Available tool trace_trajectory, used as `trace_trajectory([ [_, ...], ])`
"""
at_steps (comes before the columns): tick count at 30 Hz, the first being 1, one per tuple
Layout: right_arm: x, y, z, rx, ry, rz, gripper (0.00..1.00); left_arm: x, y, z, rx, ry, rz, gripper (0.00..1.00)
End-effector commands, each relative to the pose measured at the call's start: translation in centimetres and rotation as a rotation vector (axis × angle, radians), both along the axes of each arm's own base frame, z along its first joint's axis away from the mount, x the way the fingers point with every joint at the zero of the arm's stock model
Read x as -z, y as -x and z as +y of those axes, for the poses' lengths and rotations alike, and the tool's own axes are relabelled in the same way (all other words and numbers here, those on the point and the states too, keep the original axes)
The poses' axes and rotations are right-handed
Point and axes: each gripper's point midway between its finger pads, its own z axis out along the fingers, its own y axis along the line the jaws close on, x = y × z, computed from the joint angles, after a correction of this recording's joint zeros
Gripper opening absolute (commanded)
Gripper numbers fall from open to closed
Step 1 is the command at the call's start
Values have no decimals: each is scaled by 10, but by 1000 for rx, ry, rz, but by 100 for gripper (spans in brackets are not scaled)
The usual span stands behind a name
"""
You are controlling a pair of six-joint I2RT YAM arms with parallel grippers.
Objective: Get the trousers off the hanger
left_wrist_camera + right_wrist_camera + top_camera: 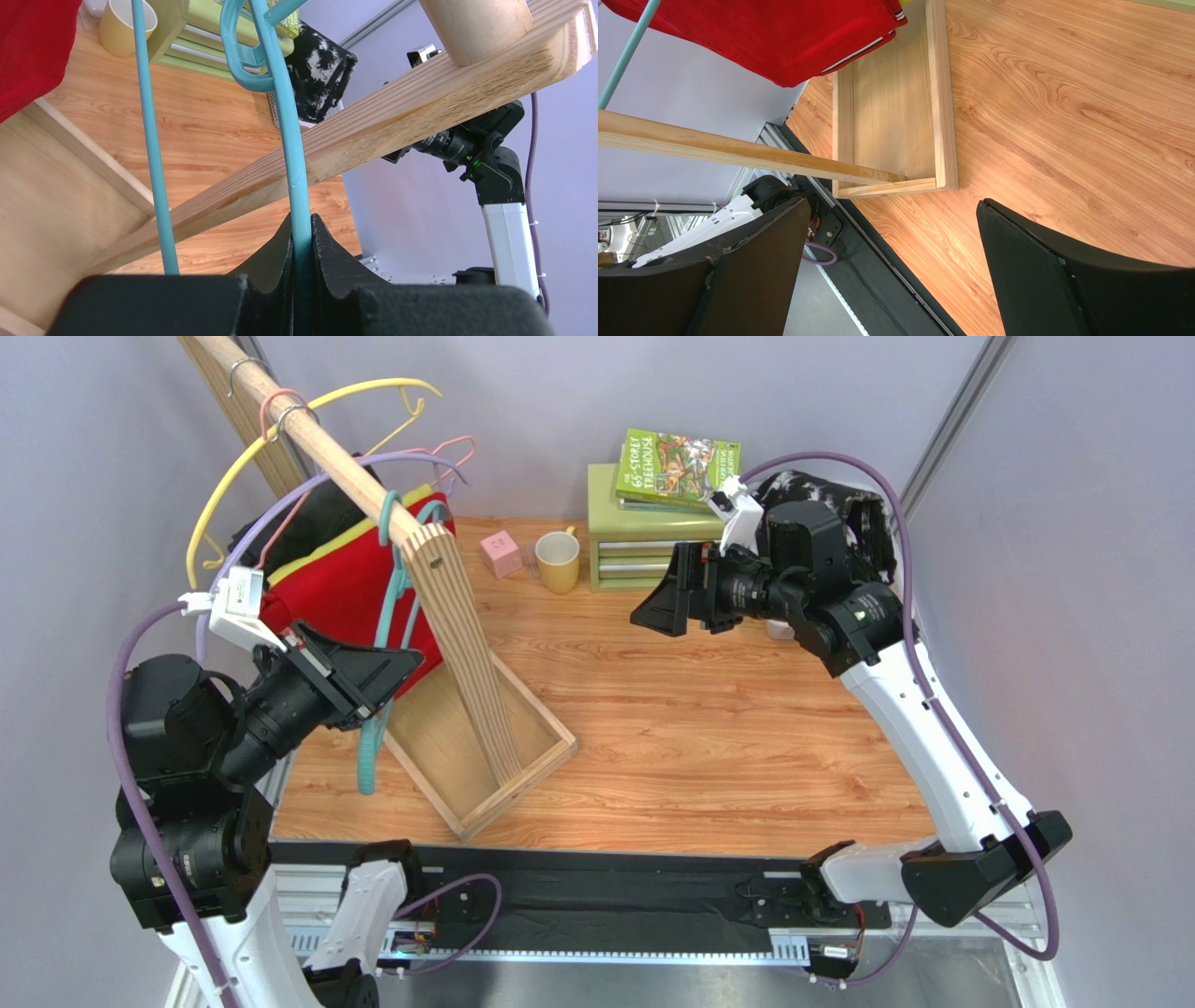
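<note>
The red trousers (344, 581) with thin white stripes hang from the wooden rail (323, 448) at the back left. They also show in the right wrist view (773, 35) and the left wrist view (28, 49). I cannot tell which hanger bears them. The black trousers with white splatter (814, 483) lie at the back right beside the drawers, also seen in the left wrist view (319, 63). My left gripper (386, 672) is shut on a bar of the teal hanger (291, 140), whose hook is over the rail. My right gripper (659, 609) is open and empty above the table (892, 266).
The rail's slanted wooden post and base tray (477, 742) stand at the left. Yellow, pink and purple hangers (351, 399) hang on the rail. A pink cube (501, 553), a yellow mug (557, 560) and green drawers (645, 546) with a book (678, 466) stand at the back.
</note>
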Motion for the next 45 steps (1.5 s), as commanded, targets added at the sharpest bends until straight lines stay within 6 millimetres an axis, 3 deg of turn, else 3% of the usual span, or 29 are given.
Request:
trace_trajectory([
  [1, -5, 5, 2, -20, -19, -4, 95, 16, 8, 2, -35, 29, 103, 0],
  [4, -5, 6, 2, -23, -22, 2, 95, 25, 11, 4, -49, 18, 142, 1],
  [7, -5, 7, 3, -23, -28, 10, 95, 29, 12, 6, -66, 11, 155, 7],
  [16, -5, 13, 3, -18, -49, 53, 95, 32, 19, 10, -92, -19, 156, 39],
  [24, 3, 24, -6, 32, -31, 133, 95, 29, 32, 23, -172, -96, 138, 44],
  [30, 10, 33, -13, 70, -23, 187, 95, 46, 47, 31, -217, -146, 198, 47],
  [32, 10, 40, -13, 62, -27, 191, 95, 49, 49, 35, -242, -159, 204, 54],
  [33, 11, 41, -13, 57, -25, 191, 95, 50, 50, 37, -251, -166, 203, 73],
  [34, 13, 45, -12, 51, -24, 198, 95, 50, 51, 38, -252, -179, 199, 75],
  [38, 14, 56, -12, 29, -31, 199, 95, 43, 47, 49, -304, -226, 173, 75],
  [45, 14, 83, -16, -8, -29, 217, 95, -1, 8, 74, -423, -257, 87, 69],
])
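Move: Some 18 cm ahead of the left hand, barely 2 cm to its right and about 8 cm higher is the spot on the wooden rod where the emptied teal hanger's hook goes; the fingers still pinch the hanger's lower end. The post top is roughly 14 cm ahead, 6 cm right and 6 cm up; the red trousers hang about 14 cm ahead, 6 cm left and 12 cm below. From the right hand, the rod spot lies about 5 cm ahead, 31 cm left and 20 cm above. Easing down about 2.5 cm with the hanger's hook over the rod, the left hand starts to open its fingers, lets go of the hanger's lower end, then opens wide. It rises back and withdraws to the left and a little back, turning some 20 degrees counter-clockwise. The empty, open right hand draws back about 6 cm, sinking slightly as its fingers tip down. ##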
